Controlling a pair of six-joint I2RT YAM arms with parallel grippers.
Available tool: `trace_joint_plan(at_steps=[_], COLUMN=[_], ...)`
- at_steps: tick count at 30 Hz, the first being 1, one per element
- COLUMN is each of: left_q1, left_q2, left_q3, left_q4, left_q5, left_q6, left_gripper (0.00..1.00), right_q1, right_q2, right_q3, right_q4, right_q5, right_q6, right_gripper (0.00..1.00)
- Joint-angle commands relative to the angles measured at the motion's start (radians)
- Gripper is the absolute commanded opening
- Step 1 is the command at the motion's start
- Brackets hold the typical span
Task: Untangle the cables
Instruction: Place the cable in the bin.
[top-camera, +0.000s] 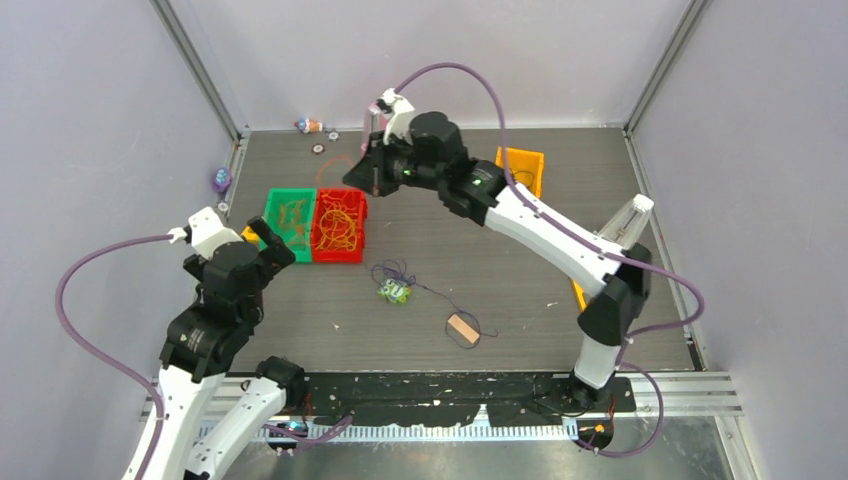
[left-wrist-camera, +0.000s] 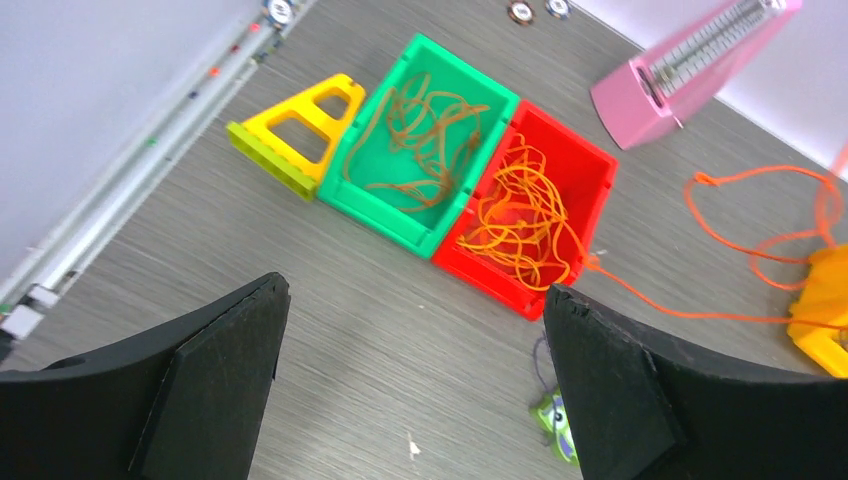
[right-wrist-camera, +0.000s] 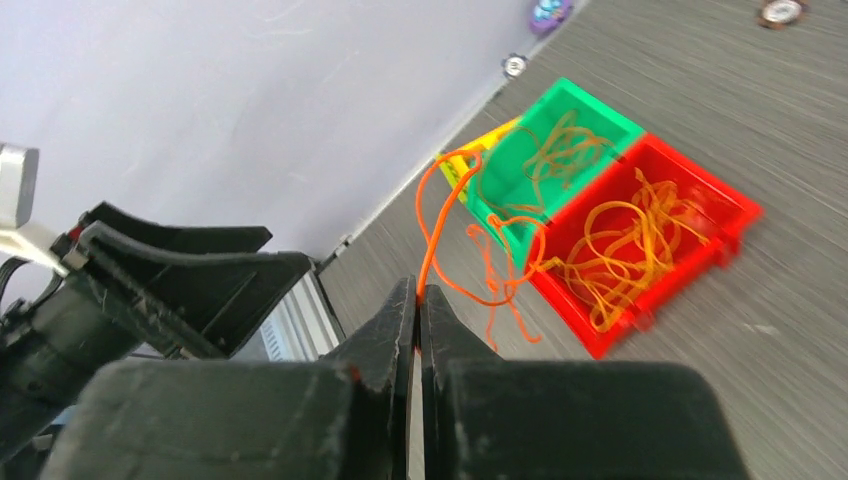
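Observation:
My right gripper (right-wrist-camera: 418, 292) is shut on a thin orange cable (right-wrist-camera: 440, 215), held up above the table's back, behind the bins (top-camera: 374, 186). The strand loops down and trails to the red bin (left-wrist-camera: 590, 165), running through the air. A tangle of orange-yellow cables (left-wrist-camera: 520, 220) fills the red bin; brownish strands (left-wrist-camera: 425, 140) lie in the green bin (left-wrist-camera: 400, 215) beside it. A dark purple cable (top-camera: 400, 272) lies loose mid-table. My left gripper (left-wrist-camera: 415, 290) hangs open and empty in front of the bins (top-camera: 274, 242).
A yellow triangular block (left-wrist-camera: 290, 135) leans against the green bin's left side. A pink metronome (left-wrist-camera: 690, 75) stands behind the red bin. An orange bin (top-camera: 521, 168) sits back right. A small green toy (top-camera: 394, 291) and a tan tag (top-camera: 462, 329) lie on the purple cable.

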Motion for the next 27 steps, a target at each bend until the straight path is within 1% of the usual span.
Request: trace_joint_plan(at_steps=[1,2,4,9,11,14,18,22,27], left_q1=[0.006,0.006,0.006,0.006,0.006,0.006,0.006,0.006,0.006], left_q2=[-0.033,-0.038,-0.045,-0.055,-0.059,-0.061,-0.062,-0.062,-0.065], left_q3=[0.040,0.041,0.048,0.058,0.060,0.059,0.054,0.038,0.011], left_q4=[-0.036,-0.038,-0.044,-0.045,-0.035,-0.019,-0.003,0.005,0.015], left_q5=[-0.135,-0.144,-0.173,-0.250,-0.272,-0.296,-0.298,-0.291,-0.262], left_q6=[0.047,0.050,0.059,0.094,0.114,0.139,0.163,0.170,0.173], left_gripper=[1.00,1.00,1.00,1.00,0.99,0.99,0.99,1.00,1.00], right_q1=[0.047,0.051,0.063,0.094,0.107,0.117,0.119,0.125,0.147], right_q2=[0.127,0.150,0.254,0.461,0.526,0.589,0.634,0.662,0.655], right_q3=[0.184,0.214,0.296,0.545,0.595,0.605,0.595,0.589,0.549], right_q4=[0.168,0.174,0.226,0.273,0.308,0.378,0.430,0.429,0.388], right_q5=[-0.026,-0.031,-0.045,-0.075,-0.074,-0.057,-0.012,0.001,0.026], right_q6=[0.041,0.045,0.061,0.103,0.105,0.101,0.103,0.092,0.017], right_gripper=[0.06,0.06,0.06,0.06,0.06,0.06,0.06,0.06,0.06])
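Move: The green bin, where the right hand is taking the orange cable, lies about 20 cm to that hand's left, some 15 cm farther out and roughly 34 cm below. The red bin adjoins it on the right, about 9 cm left of the hand and equally far out; the yellow triangle lies just beyond the green bin, some 30 cm left and 12 cm ahead. From the left hand, the green bin is around 24 cm ahead, 4 cm left and 25 cm lower. Leftward, about 18 cm, the right hand carries the orange cable past the red bin towards the green one, drifting a little forward; over the second half it sinks some 7 cm and slows to a stop, fingers still shut on the cable. The left hand, open and empty, backs away to the left and slightly up, rolling a little. ##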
